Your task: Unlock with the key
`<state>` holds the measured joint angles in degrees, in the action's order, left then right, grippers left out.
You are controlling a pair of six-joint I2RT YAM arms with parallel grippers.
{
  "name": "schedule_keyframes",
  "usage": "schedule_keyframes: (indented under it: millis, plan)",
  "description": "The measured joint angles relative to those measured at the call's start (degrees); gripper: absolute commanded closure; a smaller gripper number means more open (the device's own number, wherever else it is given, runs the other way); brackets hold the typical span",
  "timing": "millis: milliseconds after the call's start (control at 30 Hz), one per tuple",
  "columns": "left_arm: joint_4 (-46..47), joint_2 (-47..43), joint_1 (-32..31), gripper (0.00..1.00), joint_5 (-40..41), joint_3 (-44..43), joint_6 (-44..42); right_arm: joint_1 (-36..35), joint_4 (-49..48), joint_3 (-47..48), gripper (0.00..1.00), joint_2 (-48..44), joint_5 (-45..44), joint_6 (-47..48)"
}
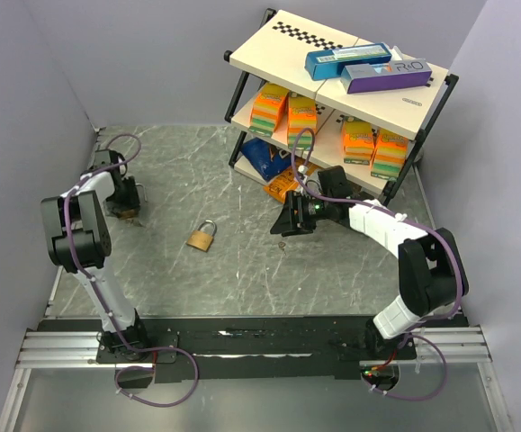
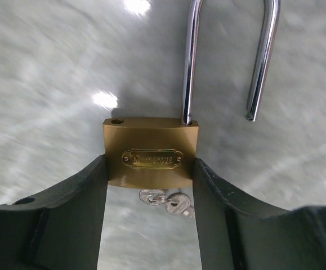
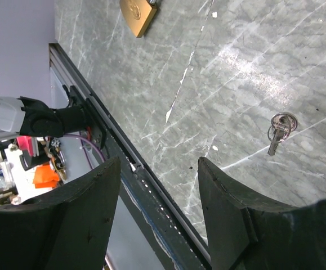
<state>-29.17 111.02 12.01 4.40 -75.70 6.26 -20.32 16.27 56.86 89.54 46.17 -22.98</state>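
Observation:
My left gripper (image 2: pixel 150 169) is shut on the body of a brass padlock (image 2: pixel 150 147), one finger on each side. Its silver shackle (image 2: pixel 190 62) stands open and swung aside, the short leg's end free, off to the right of the body. A small key (image 2: pixel 152 196) on a ring sticks out under that padlock, between my fingers. In the top view this gripper (image 1: pixel 127 209) sits at the far left of the table. My right gripper (image 3: pixel 158 166) is open and holds nothing. Another key on a ring (image 3: pixel 280 126) lies on the table just in front of it.
A second brass padlock (image 1: pixel 202 238) lies on the marble table between the arms, also at the right wrist view's top edge as a padlock (image 3: pixel 137 14). A shelf rack (image 1: pixel 345 85) with coloured boxes stands at the back right. The table's front rail (image 3: pixel 151 185) runs well clear of my right gripper.

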Motion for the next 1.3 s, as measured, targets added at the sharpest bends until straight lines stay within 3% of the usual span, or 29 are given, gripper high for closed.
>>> schedule_keyframes:
  millis: [300,433,633,667,800,833,867,967,1100,1300]
  plan:
    - [2.4,4.6,5.3,0.99,0.1,-5.6,-4.5,0.0,1.2,0.1,0.37,1.6,0.0,0.4]
    - [3.0,5.9,6.7,0.92,-0.7,-7.4,-5.6,0.0,1.6,0.1,0.37,2.0,0.1,0.4]
    - [3.1,6.9,7.2,0.63,-1.9,-8.7,-6.7,0.0,1.8,0.1,0.37,2.4,0.5,0.4]
    - [3.3,7.0,7.2,0.49,-1.9,-8.8,-6.7,0.0,1.8,0.1,0.37,2.5,0.5,0.4]
    - [3.5,6.9,7.2,0.25,-1.8,-8.6,-6.6,0.0,1.8,0.1,0.37,2.5,0.5,0.4]
    - [3.9,6.8,7.2,0.07,-1.8,-8.3,-6.5,0.0,1.7,0.1,0.37,2.5,0.6,0.4]
    - [4.5,6.6,7.3,0.04,-2.1,-7.8,-6.6,0.0,1.7,0.1,0.37,2.5,0.6,0.4]
    - [5.4,4.7,7.3,0.01,-2.3,-5.3,-5.7,0.0,1.7,0.1,0.37,2.5,0.9,0.4]
    - [5.1,0.3,7.3,0.04,-2.6,-1.1,-4.6,0.0,1.7,0.1,0.37,2.3,0.8,0.5]
    - [5.0,-12.5,5.2,0.04,-1.9,2.4,-2.7,0.0,3.4,0.1,0.37,-0.6,-2.6,2.3]
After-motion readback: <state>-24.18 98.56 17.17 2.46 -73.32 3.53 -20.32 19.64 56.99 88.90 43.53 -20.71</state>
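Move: The left hand, low over the table, still pinches the open padlock, its keys hanging some 4 cm behind and 2 cm right of the hand. The bare table spot it is bound for is about 7 cm left and 4 cm ahead, near the side wall's foot, which runs 16 cm to the left. The closed padlock lies roughly 23 cm right and 7 cm back. From the right hand, that spot is some 56 cm left, 17 cm ahead and 12 cm lower. Keeping its pinch on the open padlock's body, the left hand carries it level and low, about 7 cm left and half as far forward towards the side wall, then pauses and opens its fingers wide to let go. It backs off some 3 cm towards the base and a little right, then climbs about 8 cm, fingertips tilting forward. ##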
